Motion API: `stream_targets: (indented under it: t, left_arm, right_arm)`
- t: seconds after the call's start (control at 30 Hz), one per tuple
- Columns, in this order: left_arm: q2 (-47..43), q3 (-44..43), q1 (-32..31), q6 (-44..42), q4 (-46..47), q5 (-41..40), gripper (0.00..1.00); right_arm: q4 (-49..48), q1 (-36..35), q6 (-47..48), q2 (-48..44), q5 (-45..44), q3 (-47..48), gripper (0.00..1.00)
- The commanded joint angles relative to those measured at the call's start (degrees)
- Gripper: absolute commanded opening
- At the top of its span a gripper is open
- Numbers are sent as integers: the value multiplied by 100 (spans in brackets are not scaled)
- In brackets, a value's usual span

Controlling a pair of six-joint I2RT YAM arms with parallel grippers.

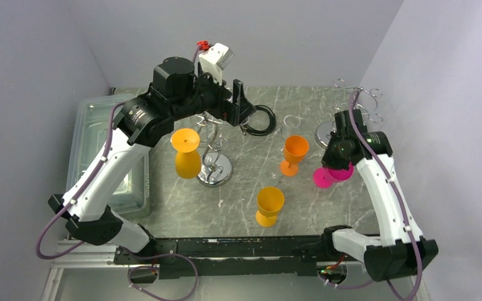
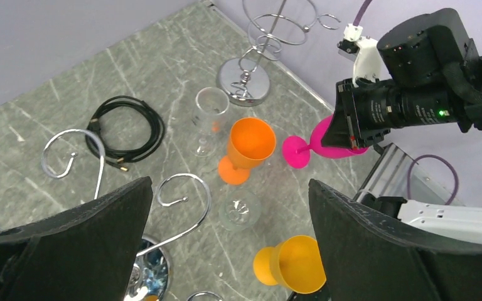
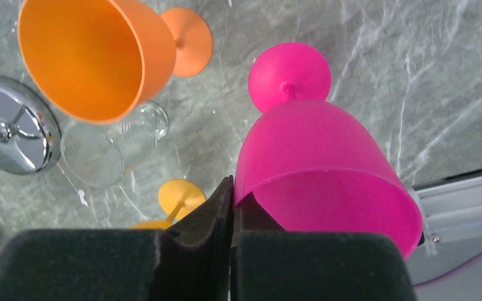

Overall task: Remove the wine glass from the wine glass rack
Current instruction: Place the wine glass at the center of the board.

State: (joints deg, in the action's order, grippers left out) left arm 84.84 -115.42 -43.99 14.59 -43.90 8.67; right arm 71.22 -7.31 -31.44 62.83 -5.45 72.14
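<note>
The wine glass rack point(image 1: 215, 170) stands mid-table on its mirror disc base, and its curled chrome arms point(image 2: 184, 199) show below my left wrist. A yellow-orange wine glass point(image 1: 187, 155) hangs upside down from one arm on the rack's left. My left gripper point(image 1: 241, 106) hovers open above the rack's right side, apart from that glass, with nothing between its fingers point(image 2: 100, 232). My right gripper point(image 1: 337, 168) is shut on the rim of a tilted pink wine glass point(image 3: 317, 169), whose foot point(image 1: 322, 178) points down at the table.
An orange glass point(image 1: 294, 153), a yellow-orange glass point(image 1: 269, 205) and a clear glass point(image 2: 240, 210) stand between the arms. A second chrome glass rack is at the back right. A black cable coil point(image 1: 260, 120) lies behind the rack. A clear bin point(image 1: 100, 150) sits far left.
</note>
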Motion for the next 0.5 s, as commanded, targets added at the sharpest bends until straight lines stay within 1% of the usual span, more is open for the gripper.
stream_targets:
  t: [0.0, 0.2, 0.3, 0.47]
  left_arm:
    - [-336, 115, -32, -230, 139, -347, 100]
    - [-503, 271, -55, -414, 203, -633, 99]
    - [-581, 327, -66, -476, 227, -714, 99]
    - [-635, 397, -73, -536, 268, -796, 99]
  right_arm:
    - [-860, 19, 183, 444, -296, 67, 0]
    - [-1481, 19, 205, 1232, -237, 150, 0]
    - [-1583, 19, 235, 1653, -113, 309, 0]
    - [-1679, 20, 252, 1979, -74, 490, 0]
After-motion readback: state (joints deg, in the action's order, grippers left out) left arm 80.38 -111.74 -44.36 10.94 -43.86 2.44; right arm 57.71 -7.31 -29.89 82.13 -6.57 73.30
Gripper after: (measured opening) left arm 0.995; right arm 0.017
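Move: The right hand holds the pink wine glass by its bowl wall; the bare board spot for it lies about 11 cm ahead, 1 cm right and 20 cm below. The orange glass stands some 9 cm left of that spot, level with it; the short clear glass about 3 cm ahead and 14 cm left of the hand, the bare rack's base roughly 24 cm ahead, 6 cm right. From the left hand the spot is around 5 cm ahead, 27 cm right and 45 cm down. Still pinching the left wall of the pink glass's bowl between shut fingertips, the right hand carries it forward about 8 cm while sinking nearly 6, towards the free board just right of the orange glass, and tips some 5 degrees so its fingers point more steeply down. The left hand, open and empty, drifts nearly 3 cm left. ##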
